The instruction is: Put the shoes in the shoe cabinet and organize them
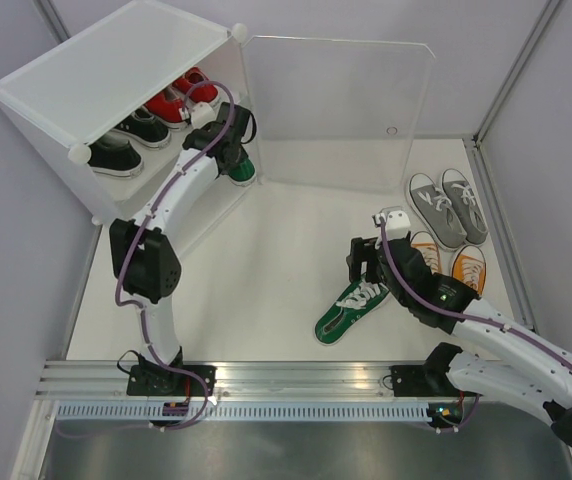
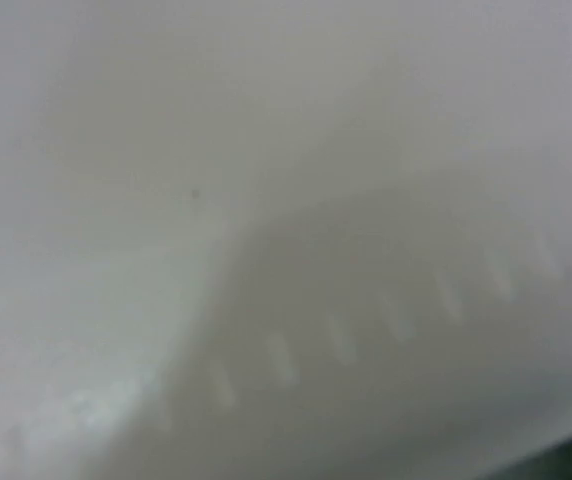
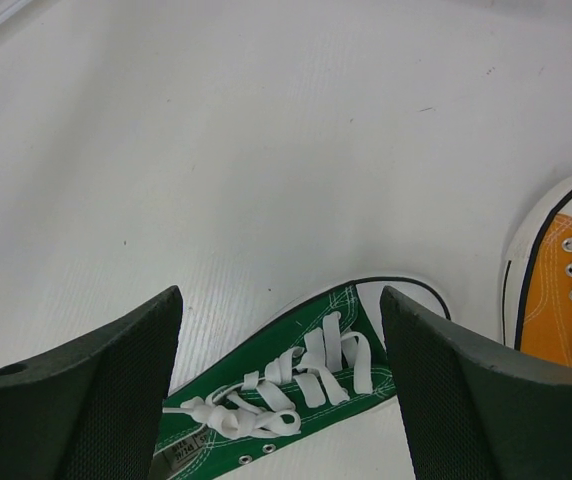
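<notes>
The shoe cabinet (image 1: 96, 70) stands at the back left with its clear door (image 1: 336, 110) swung open. A red pair (image 1: 181, 98) and a black pair (image 1: 131, 135) sit on a shelf inside. My left gripper (image 1: 224, 145) is at the cabinet's front, around one green shoe (image 1: 244, 172); its jaws are hidden, and the left wrist view is only a grey-white blur. The other green shoe (image 1: 351, 310) (image 3: 296, 390) sits upright on the table. My right gripper (image 1: 366, 262) (image 3: 278, 310) hangs open above it, a finger on either side, not touching.
An orange pair (image 1: 448, 265) stands just right of the right gripper, its toe (image 3: 566, 290) close to the right finger. A grey pair (image 1: 449, 205) sits behind it. A wall post and the table's raised edge (image 1: 501, 230) run along the right.
</notes>
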`<action>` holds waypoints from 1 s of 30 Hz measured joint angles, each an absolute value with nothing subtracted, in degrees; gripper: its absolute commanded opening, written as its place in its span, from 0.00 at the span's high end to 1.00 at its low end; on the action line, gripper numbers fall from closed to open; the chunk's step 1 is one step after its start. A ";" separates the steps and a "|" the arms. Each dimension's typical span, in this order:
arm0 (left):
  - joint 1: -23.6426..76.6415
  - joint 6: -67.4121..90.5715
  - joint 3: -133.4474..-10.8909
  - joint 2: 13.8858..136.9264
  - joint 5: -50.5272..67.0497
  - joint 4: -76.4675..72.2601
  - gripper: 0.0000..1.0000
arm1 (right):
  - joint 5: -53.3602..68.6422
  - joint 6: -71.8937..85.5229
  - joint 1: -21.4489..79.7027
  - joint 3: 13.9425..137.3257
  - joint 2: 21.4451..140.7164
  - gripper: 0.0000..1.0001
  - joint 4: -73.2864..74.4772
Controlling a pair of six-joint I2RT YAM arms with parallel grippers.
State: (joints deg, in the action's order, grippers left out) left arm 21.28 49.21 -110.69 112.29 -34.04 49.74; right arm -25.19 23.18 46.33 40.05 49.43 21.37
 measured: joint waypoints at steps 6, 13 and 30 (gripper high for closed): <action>22.06 49.15 -109.03 109.62 -34.04 48.97 0.13 | -22.94 23.14 46.33 40.01 51.33 0.16 21.39; 24.60 49.15 -105.58 103.18 -36.32 47.40 0.09 | -22.02 23.11 46.33 39.99 51.59 0.17 21.37; 33.43 48.51 -98.67 97.38 -43.07 41.91 0.00 | -21.21 23.11 46.33 39.77 51.53 0.16 20.99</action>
State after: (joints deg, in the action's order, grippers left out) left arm 33.43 48.51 -98.67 97.38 -43.07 41.91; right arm -21.21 23.11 46.33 39.77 51.53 20.99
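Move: The left hand, having just let go of the green shoe on the middle shelf, still has that shoe's middle about 4 cm ahead, 3 cm left and 5 cm below. The loose green shoe lies on the table some 32 cm back, 35 cm right and 17 cm below, with the near orange shoe about 11 cm farther out and 16 cm right of it. The clear door stands level, 28 cm right. From the right hand, the loose shoe is about 6 cm back, 4 cm left and 13 cm below. Bring the left gripper up about 10 cm and a little back off the placed green shoe, spreading the fingers fully and tipping them up some 15 degrees. Then swing right, back and slightly down, out in front of the cabinet towards the loose green shoe. Ease the right gripper a centimetre or so down and left over that shoe, fingers still open. ##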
